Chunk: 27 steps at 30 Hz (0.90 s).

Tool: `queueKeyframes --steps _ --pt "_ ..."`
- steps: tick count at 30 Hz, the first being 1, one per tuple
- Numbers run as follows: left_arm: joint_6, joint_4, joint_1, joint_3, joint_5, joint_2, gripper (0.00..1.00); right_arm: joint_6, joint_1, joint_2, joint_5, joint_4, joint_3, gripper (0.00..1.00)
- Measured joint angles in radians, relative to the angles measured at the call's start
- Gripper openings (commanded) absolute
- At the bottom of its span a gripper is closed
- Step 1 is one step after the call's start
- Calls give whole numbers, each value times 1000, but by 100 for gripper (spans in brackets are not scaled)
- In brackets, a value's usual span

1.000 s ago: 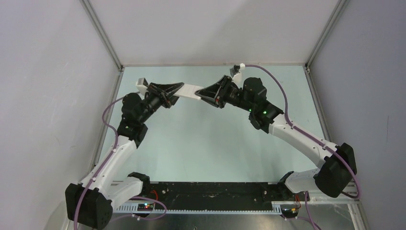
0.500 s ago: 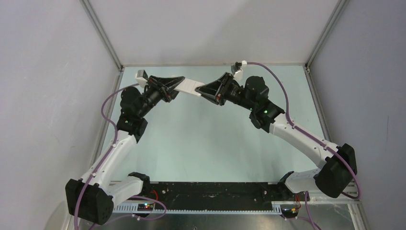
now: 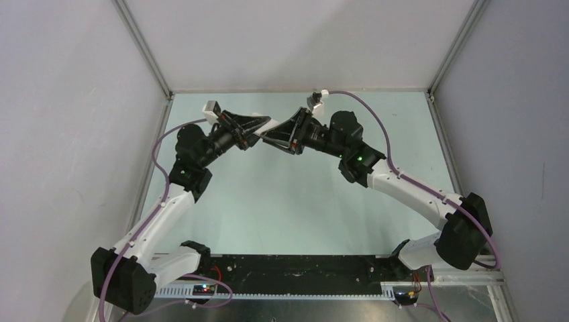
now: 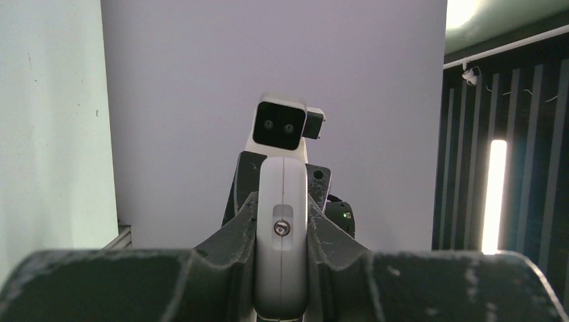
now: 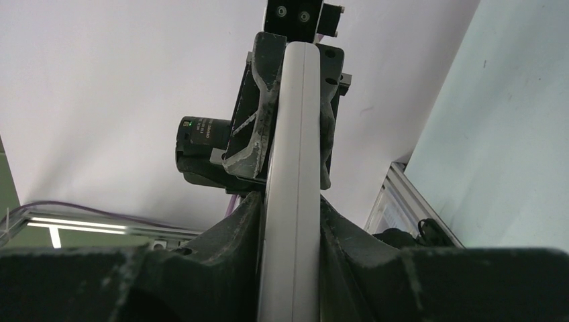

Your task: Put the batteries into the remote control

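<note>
The white remote control [image 3: 270,125] hangs in the air over the far half of the table, held at one end. My left gripper [image 3: 258,127] is shut on one end; in the left wrist view that rounded end [image 4: 282,194] sits edge-on between the jaws. My right gripper [image 3: 268,136] is easing open around the other end, and the remote's long edge [image 5: 295,134] runs up between its fingers [image 5: 245,228]. The two grippers nearly touch tip to tip, so little of the remote shows from above. The batteries are out of view.
The pale green table [image 3: 288,201] lies below the arms. White walls with aluminium posts [image 3: 144,50] close it in on three sides. A black rail [image 3: 295,268] with wiring runs along the near edge between the arm bases.
Both grippers have drawn together along the remote, the right one shifting left and the left one right. The stretch of remote showing between them has shrunk to a sliver.
</note>
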Motion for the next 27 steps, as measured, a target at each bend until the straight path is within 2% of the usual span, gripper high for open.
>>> queueKeyframes --steps 3,5,8,10,16,27 --pt "-7 7 0 -11 0 0 0 -3 1 1 2 -3 0 42" --pt "-8 10 0 -13 -1 0 0 -10 1 1 5 -10 0 50" --pt "-8 20 0 -13 0 -1 0 -20 1 -2 8 -22 0 73" --pt "-5 32 -1 -13 5 -4 0 -31 1 -4 6 -30 -4 81" --pt "6 42 -14 -13 36 -13 0 -71 -6 -31 -10 -77 -16 86" --pt "39 50 -19 -22 62 -17 0 -124 -60 -150 0 -210 -35 86"
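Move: The remote control, clamped in the left hand, lies between the right hand's upper and lower fingers. Its middle is roughly 2 cm ahead and 1 cm to the right of the right hand, level with it. The left fingertips are some 4 cm ahead of the right hand and 1 cm to its left. From the left hand, the remote's middle lies about 2 cm back and 3 cm to the right, at the same height. The right hand's already loosened fingers come free of the remote, spreading wide above and below it as the hand sinks about 1.5 cm. It then draws off about 4 cm to the right, rising a little and rolling slightly, left side down. The left hand keeps its pinch on the remote and carries it about 2 cm back and slightly right. ##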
